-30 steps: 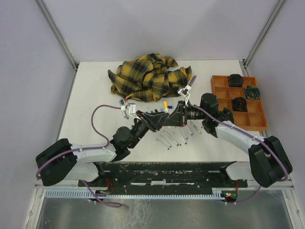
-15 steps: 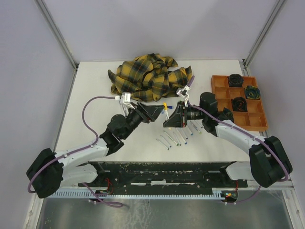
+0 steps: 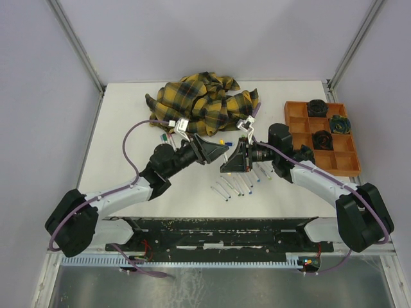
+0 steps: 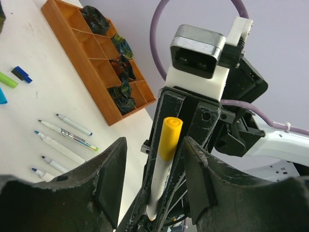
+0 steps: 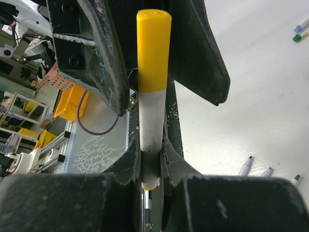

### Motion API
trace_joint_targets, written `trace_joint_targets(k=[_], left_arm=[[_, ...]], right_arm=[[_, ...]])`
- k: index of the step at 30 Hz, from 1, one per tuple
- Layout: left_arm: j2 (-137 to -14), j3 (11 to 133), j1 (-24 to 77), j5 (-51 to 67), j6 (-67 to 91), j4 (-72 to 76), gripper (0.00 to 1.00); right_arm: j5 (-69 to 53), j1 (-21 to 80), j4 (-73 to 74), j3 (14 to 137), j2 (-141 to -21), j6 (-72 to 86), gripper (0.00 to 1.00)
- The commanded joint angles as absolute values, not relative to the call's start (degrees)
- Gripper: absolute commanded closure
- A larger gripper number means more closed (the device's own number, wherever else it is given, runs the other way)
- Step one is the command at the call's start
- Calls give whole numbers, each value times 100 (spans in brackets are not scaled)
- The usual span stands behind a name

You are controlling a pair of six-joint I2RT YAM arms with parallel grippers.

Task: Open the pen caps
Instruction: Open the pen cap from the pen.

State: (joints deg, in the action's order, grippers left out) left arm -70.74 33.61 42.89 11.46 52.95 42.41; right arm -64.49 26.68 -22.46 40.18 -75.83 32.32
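Note:
My right gripper (image 3: pixel 232 157) (image 5: pixel 153 145) is shut on the white barrel of a pen (image 5: pixel 152 121) and holds it above the table, yellow cap (image 5: pixel 153 53) (image 3: pixel 222 142) pointing away from it. My left gripper (image 3: pixel 219 149) (image 4: pixel 153 145) faces it with its jaws open. Its fingers (image 5: pixel 96 43) stand on either side of the yellow cap (image 4: pixel 170 137), with a gap showing on each side. Several uncapped pens (image 3: pixel 236 186) (image 4: pixel 65 142) lie in a row on the table below. Loose pen caps (image 3: pixel 166 136) (image 4: pixel 21 75) lie further back.
A yellow-and-black plaid cloth (image 3: pixel 202 106) is heaped at the back of the table. An orange compartment tray (image 3: pixel 324 160) (image 4: pixel 65 29) with dark rolled items stands at the right. The two arms meet above the table's middle.
The left gripper backed off to the left with wide jaws, then came right again so that its jaws flank the yellow cap, now closing. The right gripper held the pen still.

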Motion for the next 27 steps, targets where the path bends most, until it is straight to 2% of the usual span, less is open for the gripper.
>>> trace_joint_targets(k=[1, 14, 18, 21, 27], left_arm=[[-7134, 3693, 4175, 1613, 5471, 4580, 45], [-7291, 3902, 3944, 2100, 5510, 4659, 62], [-7288, 3915, 3939, 2201, 5475, 4697, 76], [-7310, 3965, 3936, 2301, 5372, 4702, 97], [-7211, 4311, 3709, 2138, 4689, 4493, 97]], right_arm=[[-6571, 2697, -2287, 4306, -7587, 3112, 100], [-6627, 2694, -2109, 4355, -7630, 2987, 100], [-6640, 2702, -2044, 4368, -7655, 2949, 100], [-6650, 2707, -2015, 4385, -7685, 2938, 100], [-6636, 2840, -1759, 4426, -7850, 2724, 100]])
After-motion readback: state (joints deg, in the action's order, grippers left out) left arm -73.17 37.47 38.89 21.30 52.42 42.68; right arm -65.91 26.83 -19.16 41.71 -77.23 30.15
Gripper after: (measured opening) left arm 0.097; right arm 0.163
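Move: Between the left hand's open fingers, about 1 cm farther out, 1 cm to the right and 1 cm above its hand point, is the yellow cap of the pen that the right hand holds. From the right hand that cap is roughly 5 cm ahead, 1 cm left and 6 cm up. On the table, some 16 cm below the left hand, a loose blue cap lies about 11 cm ahead and 4 cm right, the white pens about 12 cm back and 8 cm right. Rising about 1.5 cm along the yellow cap and turning some 5 degrees clockwise, the left hand closes its half-open fingers, slowly at first and then quickly, until they pinch the cap from both sides. The right hand stays nearly in place and keeps its grip on the lower end of the pen's white body. ##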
